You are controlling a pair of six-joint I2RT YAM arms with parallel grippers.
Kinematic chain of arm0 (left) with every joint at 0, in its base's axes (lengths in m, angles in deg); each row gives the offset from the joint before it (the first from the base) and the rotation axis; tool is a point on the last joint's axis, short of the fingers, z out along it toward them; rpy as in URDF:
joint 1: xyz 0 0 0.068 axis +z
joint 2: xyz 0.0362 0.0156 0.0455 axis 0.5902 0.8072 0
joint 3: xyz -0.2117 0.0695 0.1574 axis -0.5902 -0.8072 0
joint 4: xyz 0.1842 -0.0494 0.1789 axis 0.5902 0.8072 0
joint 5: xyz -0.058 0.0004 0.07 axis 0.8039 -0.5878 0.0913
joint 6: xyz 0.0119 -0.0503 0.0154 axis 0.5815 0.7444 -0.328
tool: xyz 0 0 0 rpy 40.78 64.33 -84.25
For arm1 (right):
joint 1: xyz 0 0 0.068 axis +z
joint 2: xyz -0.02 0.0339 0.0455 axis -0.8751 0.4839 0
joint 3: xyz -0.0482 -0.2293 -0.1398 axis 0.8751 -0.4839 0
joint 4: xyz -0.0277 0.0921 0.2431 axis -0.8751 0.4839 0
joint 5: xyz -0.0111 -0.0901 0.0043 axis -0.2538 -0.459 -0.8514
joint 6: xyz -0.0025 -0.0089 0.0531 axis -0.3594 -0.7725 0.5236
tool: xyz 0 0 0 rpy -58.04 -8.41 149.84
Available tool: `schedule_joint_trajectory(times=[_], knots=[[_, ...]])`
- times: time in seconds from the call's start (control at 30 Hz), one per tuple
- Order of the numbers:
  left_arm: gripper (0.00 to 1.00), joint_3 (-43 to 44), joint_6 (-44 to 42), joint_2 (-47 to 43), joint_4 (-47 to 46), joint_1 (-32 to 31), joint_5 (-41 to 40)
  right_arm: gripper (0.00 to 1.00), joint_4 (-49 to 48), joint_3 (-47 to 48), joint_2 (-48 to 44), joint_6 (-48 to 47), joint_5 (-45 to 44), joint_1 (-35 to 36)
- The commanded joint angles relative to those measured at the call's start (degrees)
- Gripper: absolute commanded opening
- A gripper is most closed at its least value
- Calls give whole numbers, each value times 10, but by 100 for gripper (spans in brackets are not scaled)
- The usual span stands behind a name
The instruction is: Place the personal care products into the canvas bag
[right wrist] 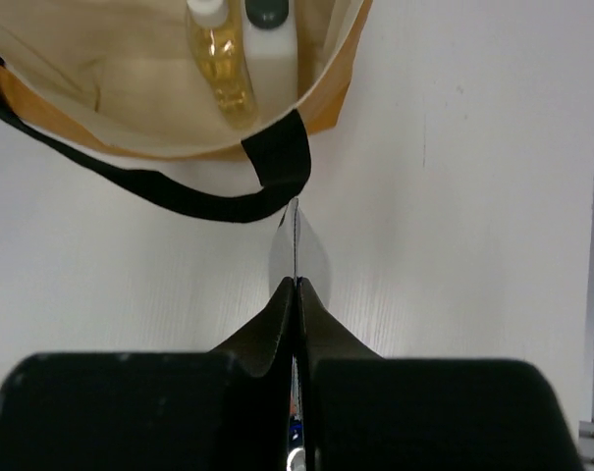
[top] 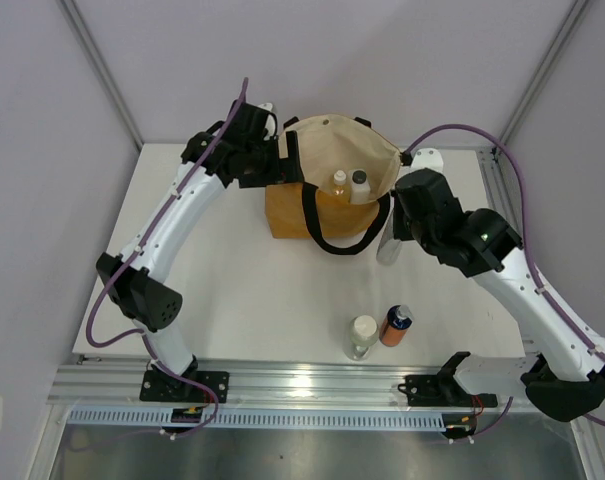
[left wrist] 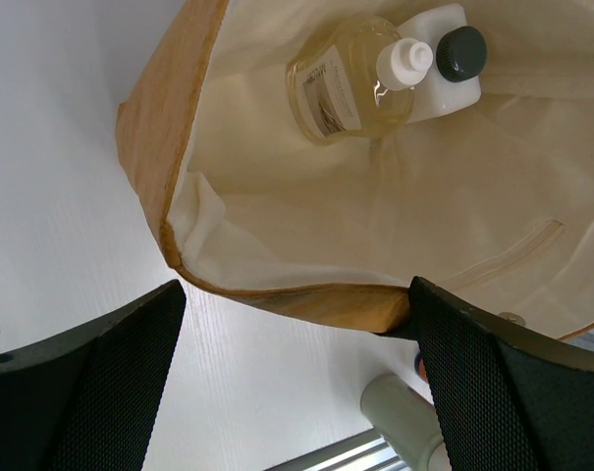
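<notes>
The mustard-tan canvas bag (top: 287, 215) stands open at the back of the table. A rounded yellowish bottle (left wrist: 341, 83) and a small grey-capped bottle (left wrist: 452, 69) lie inside it. My left gripper (left wrist: 297, 294) is wide open at the bag's left rim, and the rim's corner rests against its right finger (left wrist: 503, 383). My right gripper (right wrist: 297, 283), just right of the bag's black handle (right wrist: 267, 182), is shut on the flat end of the slim clear bottle (top: 389, 248), which hangs below it. A clear white-capped bottle (top: 362, 335) and an orange dark-capped bottle (top: 396, 325) stand near the front edge.
The aluminium rail (top: 312, 385) with both arm bases runs along the near edge. A second black handle is at the bag's back rim. White booth walls stand close behind and beside the table (top: 232, 300).
</notes>
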State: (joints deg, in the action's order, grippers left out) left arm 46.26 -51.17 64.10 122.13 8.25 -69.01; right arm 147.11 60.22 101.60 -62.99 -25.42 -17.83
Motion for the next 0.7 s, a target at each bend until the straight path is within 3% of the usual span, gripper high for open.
schedule_joint_trajectory(times=[0.0,0.4,0.67], knots=[[99,-11,0,-24,-7,4,11,0,-26,40,2,-27,-28,-7],[99,-24,-2,-32,-13,3,10,0,-107,-153,-43,3,-4,-41],[99,-24,-6,-33,-10,2,10,0,-124,-211,-55,12,40,-90]])
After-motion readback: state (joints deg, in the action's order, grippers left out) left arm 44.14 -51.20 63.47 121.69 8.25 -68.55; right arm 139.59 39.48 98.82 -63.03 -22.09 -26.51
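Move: The right hand holds the white tube by its thin top end. The canvas bag's middle lies about 17 cm ahead of it, 12 cm to its left and 19 cm lower. The bag's black strap is nearer, some 7 cm ahead and 3 cm left. The orange bottle stands about 16 cm back, level sideways. The white-capped bottle is some 18 cm back and 7 cm left. From the left hand, the bag lies about 5 cm ahead, 10 cm right. Keeping its shut pinch on the tube, the right hand first lifts it a centimetre or two beside the bag's strap. It then turns back and lowers it about 12 cm towards the bare table to the right of the bag. On the way down it drifts some 4 cm to the right, while the fingers tip about 10 degrees further downward. ##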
